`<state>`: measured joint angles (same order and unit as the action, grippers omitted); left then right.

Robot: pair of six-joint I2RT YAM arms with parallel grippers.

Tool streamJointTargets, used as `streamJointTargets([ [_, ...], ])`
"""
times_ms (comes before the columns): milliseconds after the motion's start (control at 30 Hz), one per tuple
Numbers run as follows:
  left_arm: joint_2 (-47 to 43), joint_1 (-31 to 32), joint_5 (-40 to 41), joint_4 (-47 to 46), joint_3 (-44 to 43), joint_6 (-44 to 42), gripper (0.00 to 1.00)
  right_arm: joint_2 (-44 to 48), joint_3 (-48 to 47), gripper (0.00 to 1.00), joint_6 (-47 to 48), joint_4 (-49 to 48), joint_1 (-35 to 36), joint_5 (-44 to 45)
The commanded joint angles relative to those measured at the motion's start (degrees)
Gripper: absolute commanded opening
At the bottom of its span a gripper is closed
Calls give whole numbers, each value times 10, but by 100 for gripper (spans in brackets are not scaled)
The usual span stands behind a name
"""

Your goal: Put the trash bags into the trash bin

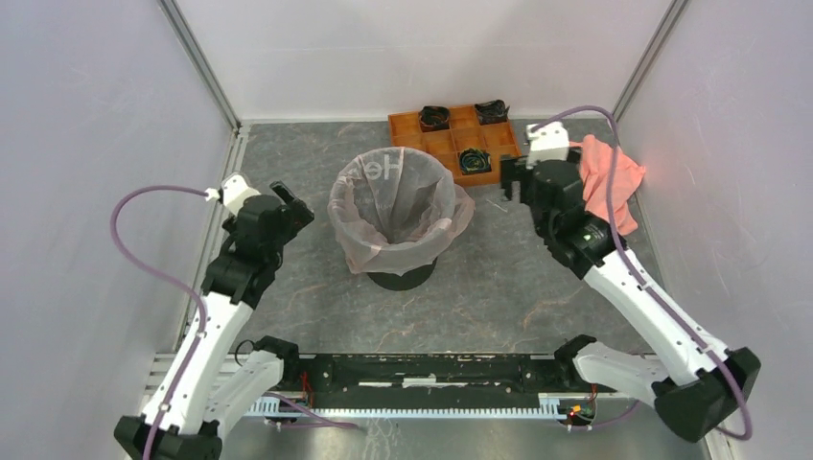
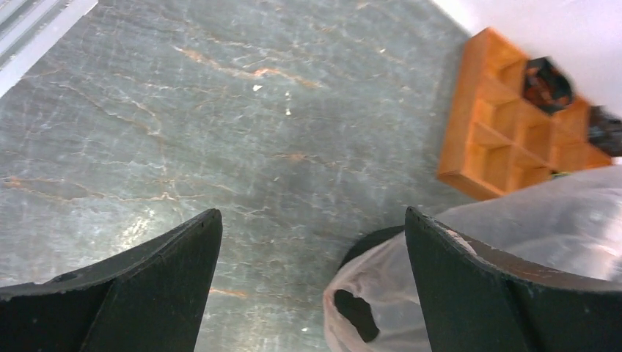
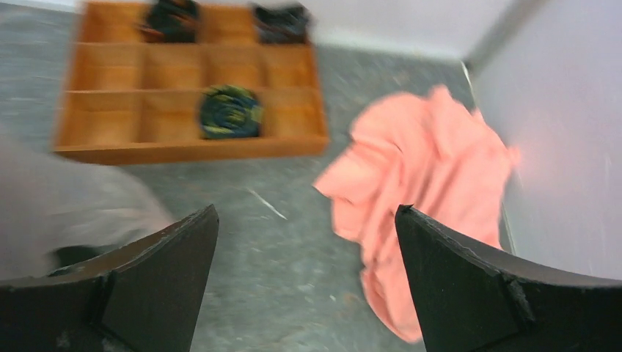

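The black trash bin point(image 1: 401, 278) stands mid-table. The translucent pale pink trash bag point(image 1: 398, 206) lines it, its mouth spread wide and folded down over the rim. My left gripper point(image 1: 294, 204) hangs open just left of the bin, apart from the bag. In the left wrist view the left gripper point(image 2: 312, 213) is empty, with the bag point(image 2: 513, 235) and a dark patch of bin point(image 2: 370, 246) at lower right. My right gripper point(image 1: 510, 179) is open to the right of the bin. The right wrist view shows the right gripper point(image 3: 306, 209) empty over bare table, with the bag point(image 3: 73, 205) at far left.
An orange compartment tray point(image 1: 451, 144) with dark rolled items sits behind the bin, also in both wrist views point(image 2: 513, 125) point(image 3: 191, 95). A salmon-pink cloth point(image 1: 609, 182) lies by the right wall, just beyond my right fingers point(image 3: 425, 176). White walls enclose three sides.
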<state>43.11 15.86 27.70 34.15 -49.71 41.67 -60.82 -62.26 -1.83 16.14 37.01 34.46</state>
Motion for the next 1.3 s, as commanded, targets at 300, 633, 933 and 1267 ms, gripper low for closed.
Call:
streamJointTargets([
  [300, 191, -203, -425, -183, 42, 39, 99, -144, 148, 98, -238, -196, -274, -628],
  [633, 294, -237, -631, -305, 102, 56, 97, -289, 164, 98, -381, -384, -237, -777],
  [933, 333, -132, -603, -339, 123, 62, 97, -271, 220, 98, -383, -404, -176, -745],
  [1267, 276, -11, -558, -383, 197, 121, 96, -172, 315, 98, -341, -342, -144, -719],
])
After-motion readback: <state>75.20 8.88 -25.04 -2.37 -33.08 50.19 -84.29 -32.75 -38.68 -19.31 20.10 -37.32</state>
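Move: The lined trash bin stands some 27 cm to the left hand's right and about 3 cm farther out, its middle roughly 14 cm lower. From the right hand it is about 28 cm to the left, 3 cm nearer the bases and 21 cm down. The wooden tray lies about 22 cm ahead of the right hand and 13 cm to its left, the pink towel about 9 cm ahead and 21 cm to its right, both close to 29 cm below. Down and in from both sides, fingers wide open: the left hand sinks forward, then travels right some 13 cm to meet the trash bin's left wall, rolling and turning clockwise. The right hand dips about 20 cm, briefly right, then left to the bagged right side while tipping and rolling steeply. With the bin between them, the hands draw back towards the bases, the right by about 5 cm. ##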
